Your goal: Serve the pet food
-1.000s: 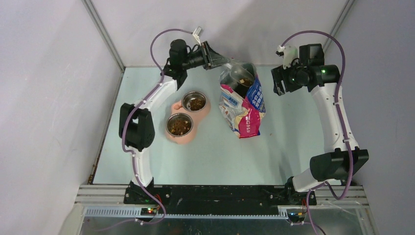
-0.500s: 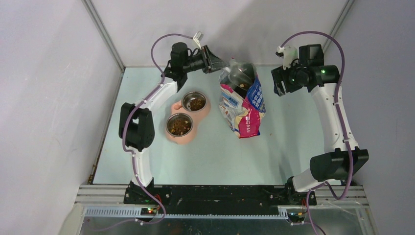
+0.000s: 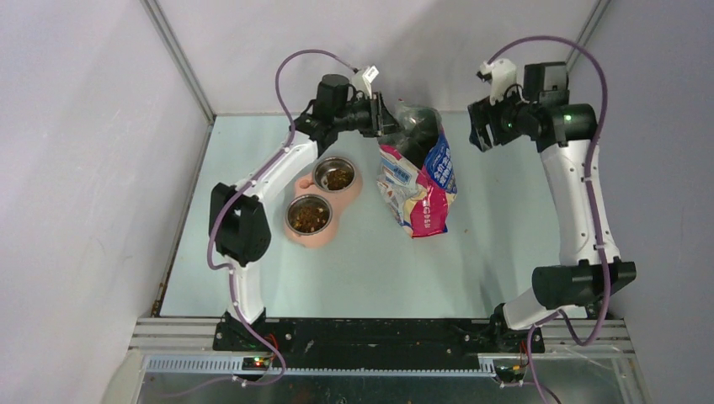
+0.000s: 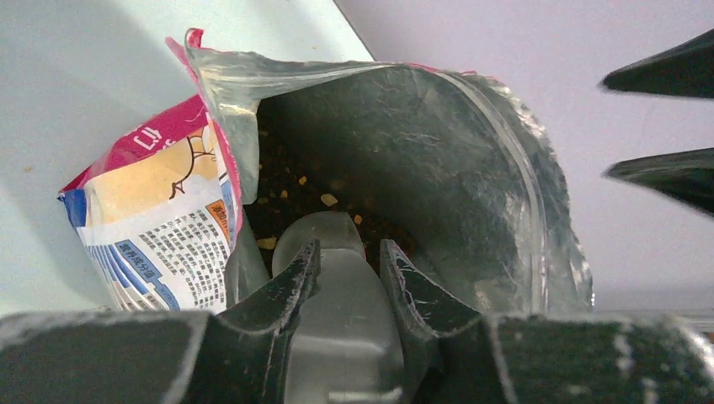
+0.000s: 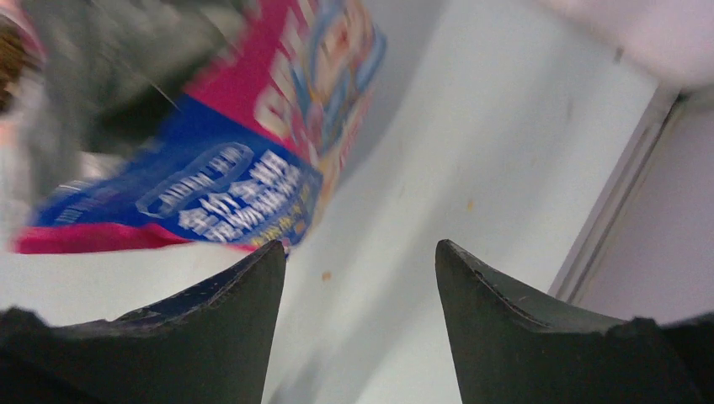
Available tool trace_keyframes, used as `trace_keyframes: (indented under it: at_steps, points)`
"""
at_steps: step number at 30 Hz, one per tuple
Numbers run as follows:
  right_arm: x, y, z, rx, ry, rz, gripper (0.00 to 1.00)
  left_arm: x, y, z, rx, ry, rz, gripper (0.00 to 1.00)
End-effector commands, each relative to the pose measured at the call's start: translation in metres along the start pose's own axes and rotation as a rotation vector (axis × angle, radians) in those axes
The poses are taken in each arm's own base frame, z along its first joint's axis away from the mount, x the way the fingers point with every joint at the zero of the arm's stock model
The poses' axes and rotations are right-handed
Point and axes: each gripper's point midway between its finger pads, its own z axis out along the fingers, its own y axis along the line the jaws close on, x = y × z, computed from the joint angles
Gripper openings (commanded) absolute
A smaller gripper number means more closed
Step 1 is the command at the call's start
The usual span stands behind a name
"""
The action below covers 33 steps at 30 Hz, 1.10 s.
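Observation:
Dark-brown pet food lies inside the open pink-white-blue bag, and more fills both steel bowls. My left gripper is shut on the handle of a translucent scoop. The scoop's front end reaches into the bag's mouth, just over the kibble. My right gripper hangs open and empty above the table, right of the bag.
The two bowls sit in a pink double feeder left of the bag. A back wall and metal frame posts close in behind both grippers. A stray crumb lies on the table below the right gripper.
My left arm has moved down and tilted, dipping the scoop further into the bag's mouth. The right gripper has shifted slightly back and up, staying open.

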Motion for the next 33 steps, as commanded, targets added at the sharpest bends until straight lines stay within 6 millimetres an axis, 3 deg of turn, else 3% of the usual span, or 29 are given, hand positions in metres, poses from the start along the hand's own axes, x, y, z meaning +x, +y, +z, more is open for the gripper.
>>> trace_keyframes:
  at_steps: [1,5,10,16,22,33]
  points:
    - [-0.086,0.031,-0.056,-0.104,-0.336,-0.168,0.69,-0.052,-0.056,-0.043,0.103,-0.127,0.138,0.00]
    - [-0.112,0.063,-0.068,-0.161,-0.478,-0.326,0.64,-0.071,-0.079,-0.069,0.164,-0.170,0.175,0.00]
    - [-0.107,0.100,-0.036,-0.201,-0.454,-0.507,0.51,-0.082,-0.091,-0.094,0.210,-0.192,0.207,0.00]
    - [-0.117,0.108,0.004,-0.190,-0.414,-0.553,0.44,-0.090,-0.087,-0.095,0.169,-0.227,0.250,0.00]
    - [-0.130,0.112,0.025,-0.208,-0.431,-0.593,0.47,-0.095,-0.103,-0.100,0.212,-0.237,0.278,0.00]
    - [-0.139,0.130,0.052,-0.306,-0.440,-0.553,0.41,-0.077,-0.122,-0.105,0.352,-0.166,0.273,0.00]
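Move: The left gripper holds the scoop in the bag; the bag's mouth lies about 5 cm to its right, 1 cm ahead and some 4 cm below. The far bowl stands about 13 cm to the left and 3 cm ahead, the near bowl 20 cm to the left and 10 cm back, both some 25 cm down. From the empty right gripper, the mouth is about 15 cm left, 8 cm ahead and 7 cm below. Lift the left gripper about 12 cm, drifting slightly left and back, to draw the still-held scoop up from inside the bag while its fingers tip up towards level. Meanwhile swing the right gripper some 16 cm left in an arc, rising first, then sinking and reaching forward to the bag's mouth beside the scoop; turn it about 35 degrees counter-clockwise, tilt its fingers up and partly close them. ##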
